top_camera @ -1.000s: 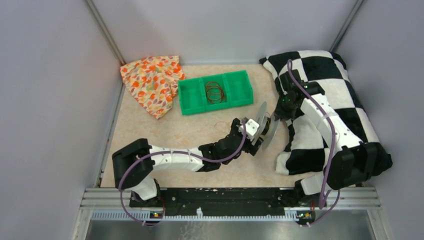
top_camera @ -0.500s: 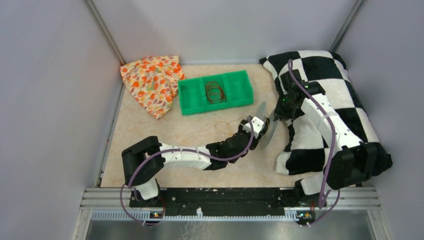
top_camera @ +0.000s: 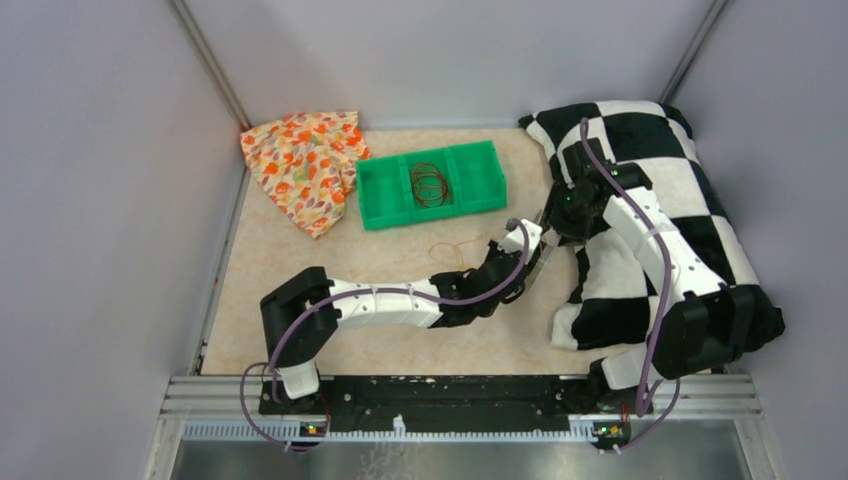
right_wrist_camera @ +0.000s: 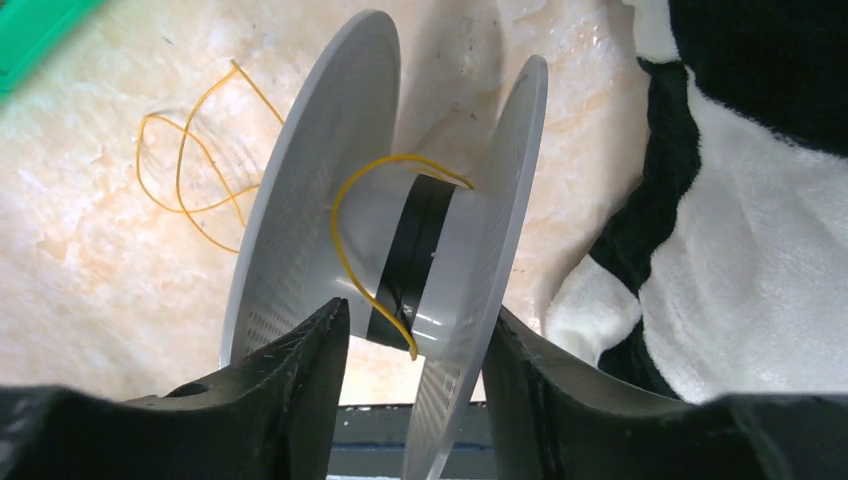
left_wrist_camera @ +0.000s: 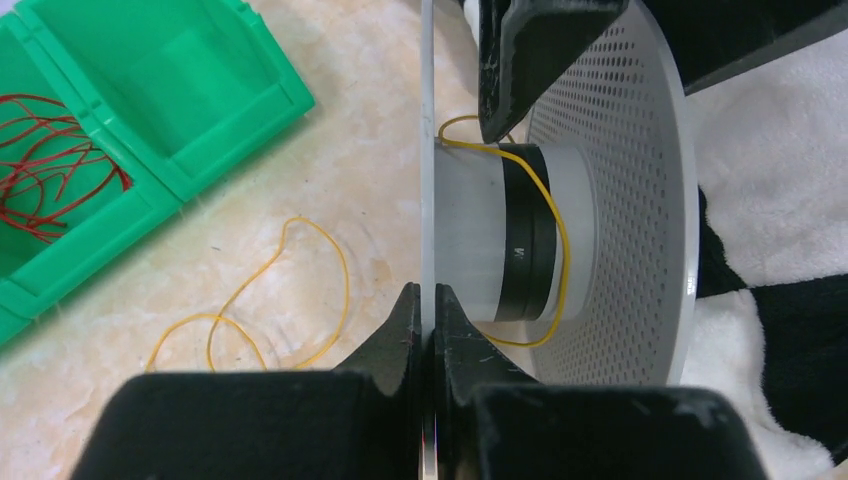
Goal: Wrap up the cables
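A clear perforated spool [left_wrist_camera: 510, 235] with a black-banded hub is held on edge. My left gripper [left_wrist_camera: 427, 300] is shut on its near flange. A thin yellow cable [left_wrist_camera: 562, 240] curves once round the hub, and its loose loops [left_wrist_camera: 250, 320] lie on the table to the left. In the right wrist view the spool [right_wrist_camera: 430, 250] stands between the spread jaws of my open right gripper [right_wrist_camera: 415, 330], with the cable [right_wrist_camera: 345, 250] over the hub and its end free. From above, both grippers meet at the spool [top_camera: 535, 262] by the blanket's edge.
A green three-compartment bin [top_camera: 375, 195] at the back holds red wire coils [top_camera: 428, 183] in its middle part. A floral cloth [top_camera: 305, 165] lies at the back left. A black-and-white checkered blanket [top_camera: 660, 170] covers the right side, under the right arm.
My left arm has reached further right and away with the spool, bringing it up to the right gripper. The right arm has barely moved.
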`<action>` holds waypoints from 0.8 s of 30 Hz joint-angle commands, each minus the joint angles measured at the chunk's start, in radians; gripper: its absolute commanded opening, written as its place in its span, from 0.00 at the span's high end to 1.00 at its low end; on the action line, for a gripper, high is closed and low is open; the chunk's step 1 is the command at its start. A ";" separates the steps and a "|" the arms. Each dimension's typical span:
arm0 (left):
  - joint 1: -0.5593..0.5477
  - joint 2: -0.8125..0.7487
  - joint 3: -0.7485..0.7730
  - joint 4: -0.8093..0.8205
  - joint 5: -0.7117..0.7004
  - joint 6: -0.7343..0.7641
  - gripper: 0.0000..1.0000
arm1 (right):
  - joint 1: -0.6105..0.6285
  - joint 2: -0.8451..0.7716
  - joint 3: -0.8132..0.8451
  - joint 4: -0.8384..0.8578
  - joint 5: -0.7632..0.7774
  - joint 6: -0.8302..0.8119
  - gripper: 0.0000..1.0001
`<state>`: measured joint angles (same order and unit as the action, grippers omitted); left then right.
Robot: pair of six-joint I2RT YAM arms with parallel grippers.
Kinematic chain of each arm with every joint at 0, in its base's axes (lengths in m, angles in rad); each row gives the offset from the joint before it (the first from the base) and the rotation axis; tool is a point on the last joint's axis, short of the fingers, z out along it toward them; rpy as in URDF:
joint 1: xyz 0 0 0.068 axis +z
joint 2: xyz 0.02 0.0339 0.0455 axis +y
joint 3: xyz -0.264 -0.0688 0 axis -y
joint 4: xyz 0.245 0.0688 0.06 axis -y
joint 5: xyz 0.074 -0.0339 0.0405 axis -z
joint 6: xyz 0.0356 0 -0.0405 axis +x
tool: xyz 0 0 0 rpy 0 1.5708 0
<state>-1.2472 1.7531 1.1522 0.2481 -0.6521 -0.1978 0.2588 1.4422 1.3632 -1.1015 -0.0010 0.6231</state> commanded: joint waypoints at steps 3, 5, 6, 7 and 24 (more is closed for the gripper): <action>-0.008 0.063 0.265 -0.361 0.019 -0.206 1.00 | -0.001 -0.062 0.085 0.026 -0.017 -0.015 0.47; -0.008 0.091 0.342 -0.465 0.022 -0.258 1.00 | 0.000 -0.076 0.115 0.006 -0.004 -0.014 0.46; -0.008 0.106 0.385 -0.512 0.024 -0.286 1.00 | -0.001 -0.085 0.128 -0.005 0.027 -0.014 0.46; -0.008 0.120 0.425 -0.563 0.023 -0.312 1.00 | -0.001 -0.092 0.140 -0.015 0.045 -0.015 0.46; 0.013 0.158 0.597 -0.790 0.060 -0.463 1.00 | -0.040 -0.209 0.253 -0.134 0.332 -0.112 0.20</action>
<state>-1.2499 1.9339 1.6752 -0.4824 -0.6189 -0.6052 0.2520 1.2964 1.5475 -1.1934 0.1993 0.5770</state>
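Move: Between the two hands stands the cable spool. Its hub lies about 4 cm ahead, 5 cm right and 7 cm below the left hand, which already grips the left flange. From the right hand, whose opening fingers straddle the right flange, the hub is level, 4 cm left and 8 cm down. The loose yellow cable lies 13 cm left and 2 cm ahead of the left hand, some 16 cm below; the checkered cushion's middle is 17 cm right and 3 cm ahead of the right hand. Opening wider, the right fingers come free of the right flange, and that hand rises about 9 cm, then drifts some 4 cm to the right, away from the spool, its fingers tilting a little forward. The left hand keeps its pinch on the left flange, shifts right and briefly up, then settles back down and slightly back, tipping fingers-down nearly 20 degrees to turn the spool. ##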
